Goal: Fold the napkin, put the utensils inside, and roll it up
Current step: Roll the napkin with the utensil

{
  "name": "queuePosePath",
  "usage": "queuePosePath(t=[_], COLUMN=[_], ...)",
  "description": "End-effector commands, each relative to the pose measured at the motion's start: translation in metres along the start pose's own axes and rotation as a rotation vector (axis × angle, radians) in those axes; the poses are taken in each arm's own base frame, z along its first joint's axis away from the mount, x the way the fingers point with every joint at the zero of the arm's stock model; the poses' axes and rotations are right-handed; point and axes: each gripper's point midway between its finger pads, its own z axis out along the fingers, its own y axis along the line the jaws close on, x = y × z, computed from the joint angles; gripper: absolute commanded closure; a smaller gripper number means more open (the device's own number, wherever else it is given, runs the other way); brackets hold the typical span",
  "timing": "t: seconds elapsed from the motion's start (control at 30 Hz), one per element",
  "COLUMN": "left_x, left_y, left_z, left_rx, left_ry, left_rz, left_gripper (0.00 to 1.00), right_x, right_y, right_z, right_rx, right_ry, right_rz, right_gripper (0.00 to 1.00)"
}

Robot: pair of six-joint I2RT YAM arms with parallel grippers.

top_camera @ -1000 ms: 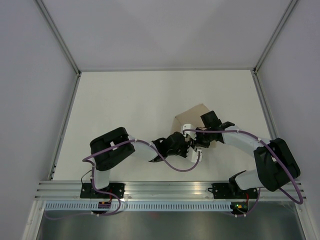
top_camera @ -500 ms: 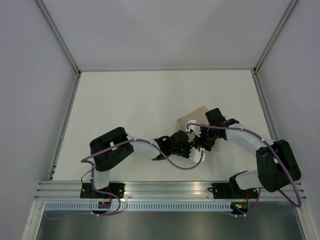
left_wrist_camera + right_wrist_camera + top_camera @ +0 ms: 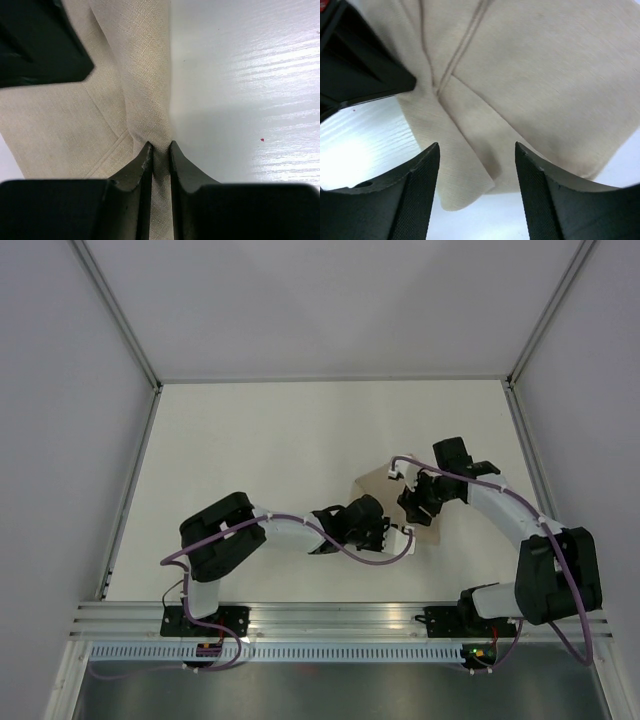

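The tan napkin (image 3: 378, 483) lies folded on the white table between both arms, mostly covered by them in the top view. My left gripper (image 3: 160, 146) is shut on a rolled edge of the napkin (image 3: 145, 75), cloth pinched between its dark fingers. My right gripper (image 3: 477, 150) hovers open above the napkin (image 3: 540, 80), its fingertips (image 3: 427, 165) apart over a loose folded corner. In the top view the right gripper (image 3: 416, 502) sits just right of the left gripper (image 3: 392, 534). The utensils are out of view.
The white table (image 3: 250, 450) is bounded by grey walls and metal rails (image 3: 300, 620) at the near edge. The right gripper's dark body (image 3: 40, 45) shows at the upper left of the left wrist view.
My right gripper has opened, letting go of the napkin, and pulled back to the right and upward. The left gripper has barely moved, still pinching the cloth.
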Motion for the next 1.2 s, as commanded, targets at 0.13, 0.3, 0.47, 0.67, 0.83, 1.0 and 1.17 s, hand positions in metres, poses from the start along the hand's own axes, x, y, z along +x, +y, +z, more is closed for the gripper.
queuePosePath(t=[0.13,0.3,0.47,0.67,0.83,1.0,1.17], left_x=[0.028,0.028,0.030,0.029,0.028,0.016,0.008], left_y=[-0.032,-0.031,-0.034,-0.035,-0.039,-0.042,-0.054], left_z=[0.003,0.002,0.001,0.003,0.004,0.004,0.000], left_rx=[0.113,0.117,0.133,0.145,0.178,0.234,0.330], left_ry=[0.117,0.135,0.156,0.167,0.183,0.181,0.204], left_rz=[-0.125,-0.153,-0.171,-0.192,-0.215,-0.262,-0.342], left_gripper=[0.98,0.98,0.98,0.98,0.98,0.98,0.98], right_x=[0.011,0.037,0.055,0.070,0.077,0.075,0.065], right_y=[-0.044,-0.072,-0.066,-0.060,-0.076,-0.095,-0.105], right_z=[-0.019,-0.033,-0.027,-0.009,0.002,0.014,0.033], right_rx=[0.083,0.148,0.101,0.029,0.050,0.068,0.078], right_ry=[0.004,0.036,0.109,0.169,0.207,0.233,0.259], right_rz=[0.209,0.378,0.449,0.527,0.581,0.588,0.558], right_gripper=[0.47,0.55,0.57,0.58,0.59,0.59,0.59])
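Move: The napkin's right corner, where its open layers meet, lies about 5 cm ahead of the right hand, 6 cm to its right and 6 cm below. The right end of the roll is some 4 cm back and 3 cm to the right, just as low; the napkin's far corner is roughly 15 cm ahead and 5 cm left. The left fingers already hold the rolled edge between their pads, with the right corner about 10 cm ahead, 14 cm right and slightly below. The left fingers keep their pinch on the rolled edge almost in place, the wrist turning some 15 degrees with a 1 cm drift to the right at the end. The right hand swings about 8 cm right and 4 cm forward, part-closing its fingers and turning clockwise to point more steeply down, then sinks some 5 cm, easing back slightly, before creeping forward low to bring its fingertips against the layered edge at the right corner. ##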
